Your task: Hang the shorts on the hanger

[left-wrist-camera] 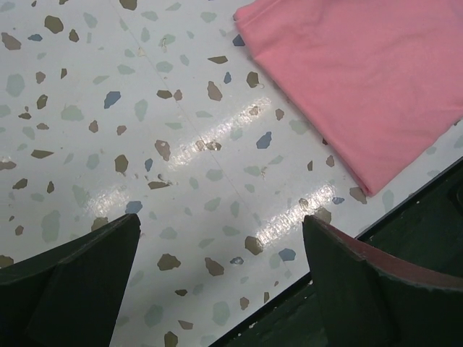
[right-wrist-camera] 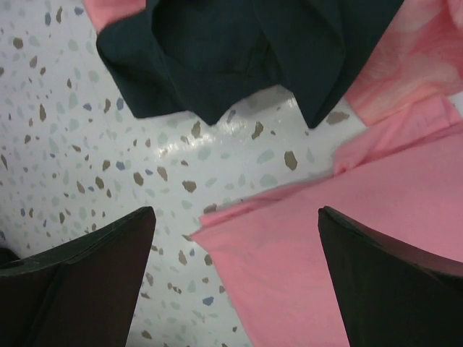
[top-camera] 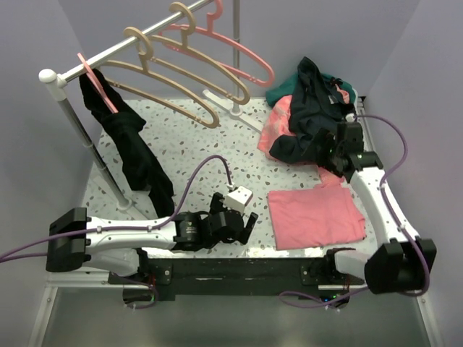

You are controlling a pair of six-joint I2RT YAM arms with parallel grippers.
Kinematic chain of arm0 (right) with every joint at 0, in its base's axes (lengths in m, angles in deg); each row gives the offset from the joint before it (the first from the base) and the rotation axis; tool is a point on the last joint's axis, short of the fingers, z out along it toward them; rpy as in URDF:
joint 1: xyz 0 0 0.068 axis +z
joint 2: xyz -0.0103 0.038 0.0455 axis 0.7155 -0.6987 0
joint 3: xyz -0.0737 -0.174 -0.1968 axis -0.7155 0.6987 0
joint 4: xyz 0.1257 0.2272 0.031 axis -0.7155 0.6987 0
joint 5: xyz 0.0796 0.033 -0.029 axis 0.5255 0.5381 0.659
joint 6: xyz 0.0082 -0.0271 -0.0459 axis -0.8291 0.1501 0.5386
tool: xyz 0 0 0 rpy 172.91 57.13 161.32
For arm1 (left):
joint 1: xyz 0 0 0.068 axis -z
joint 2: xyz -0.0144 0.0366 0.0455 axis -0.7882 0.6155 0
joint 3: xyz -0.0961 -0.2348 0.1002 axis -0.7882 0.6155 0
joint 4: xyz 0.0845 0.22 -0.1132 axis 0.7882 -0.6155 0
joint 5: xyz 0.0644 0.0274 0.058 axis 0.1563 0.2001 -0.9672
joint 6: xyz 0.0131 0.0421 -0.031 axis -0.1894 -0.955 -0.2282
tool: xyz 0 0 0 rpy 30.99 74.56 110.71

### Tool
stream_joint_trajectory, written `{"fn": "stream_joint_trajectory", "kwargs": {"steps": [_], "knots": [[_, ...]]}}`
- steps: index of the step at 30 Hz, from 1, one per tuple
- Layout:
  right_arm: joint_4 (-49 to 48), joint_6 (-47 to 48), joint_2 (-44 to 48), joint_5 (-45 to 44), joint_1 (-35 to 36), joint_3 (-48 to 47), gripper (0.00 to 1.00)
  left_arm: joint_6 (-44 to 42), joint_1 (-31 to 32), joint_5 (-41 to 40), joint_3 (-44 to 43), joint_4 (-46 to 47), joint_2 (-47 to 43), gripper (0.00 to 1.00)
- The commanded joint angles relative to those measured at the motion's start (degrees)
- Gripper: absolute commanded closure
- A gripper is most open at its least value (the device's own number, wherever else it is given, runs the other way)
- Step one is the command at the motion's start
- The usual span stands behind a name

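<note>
The dark navy shorts [top-camera: 311,108] lie crumpled at the back right of the table, partly on a pink patterned cloth [top-camera: 273,131]. In the right wrist view their two leg ends [right-wrist-camera: 239,50] fill the top. My right gripper [top-camera: 330,152] hovers open just at their near edge, its jaws [right-wrist-camera: 235,211] wide apart over the table and a pink cloth corner, holding nothing. Two beige hangers hang from the rail; the nearer beige hanger [top-camera: 147,49] is at the upper left. My left gripper [top-camera: 246,227] hovers open and empty near the front edge [left-wrist-camera: 221,220].
A folded pink cloth [top-camera: 315,215] [left-wrist-camera: 362,79] [right-wrist-camera: 325,267] lies at the front right. A long black garment [top-camera: 134,155] hangs on a pink hanger at the rail's [top-camera: 108,58] left end. Another pink hanger [top-camera: 242,56] and a teal cloth [top-camera: 279,92] are further back.
</note>
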Motion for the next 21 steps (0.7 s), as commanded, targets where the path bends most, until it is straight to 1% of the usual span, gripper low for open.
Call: {"fn": "stream_joint_trajectory", "kwargs": {"steps": [1,2,3,5,6,11,15,17,21], "knots": [[-6.5,-0.3,-10.1,-1.8,-5.4,-11.3,0.02,-2.5,-0.4,0.1,-3.5,-0.5,-1.4,0.0],[-6.8,-0.8,-12.3,-2.0,-7.9,-15.5,0.02,-2.8,-0.5,0.4,-3.7,-0.7,-1.4,0.0],[-7.3,-0.9,-16.9,-2.5,-8.5,-17.6,0.02,-3.2,-0.8,0.8,-3.9,-0.8,-1.2,0.0],[-7.9,-1.7,-21.0,-4.2,-9.6,-23.3,0.02,-3.9,-1.0,1.0,-5.3,-1.9,-0.5,0.0],[-8.7,-2.0,-24.3,-5.0,-10.1,-25.1,0.02,-4.6,-1.2,0.9,-5.8,-2.3,-0.1,0.0],[-11.5,-4.3,-32.6,-9.4,-11.5,-33.2,0.03,-7.1,-2.8,1.7,-8.8,-4.0,2.4,0.0],[-13.3,-5.3,-37.2,-17.5,-11.6,-35.9,0.04,-8.3,-5.0,2.8,-10.4,-4.8,3.7,0.0],[-16.1,-5.8,-39.2,-19.1,-11.8,-36.1,0.04,-8.6,-5.9,3.3,-10.4,-4.9,3.8,0.0],[-17.6,-6.5,-43.4,-21.9,-11.8,-38.1,0.07,-8.7,-6.7,3.9,-9.9,-4.9,3.6,0.0]]}}
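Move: From the right gripper, the right-hand end of the black shorts' waistband lies about 22 cm ahead, 14 cm to the right and some 14 cm below. The folded pink cloth lies roughly 16 cm back and 2 cm left, about 18 cm down; the crumpled pink garment shows about 14 cm ahead and 13 cm left. From the left gripper, that waistband end is some 38 cm ahead, 46 cm right and 8 cm lower. Swing the open, empty right gripper quickly forward over the black shorts, about 20 cm out and 13 cm to the right, towards the right-hand end of the waistband. Rise a little at first, then sink again as you slow, turning the wrist some 25 degrees clockwise. Meanwhile ease the empty left gripper a little forward and up over the bare table, fingers open. ##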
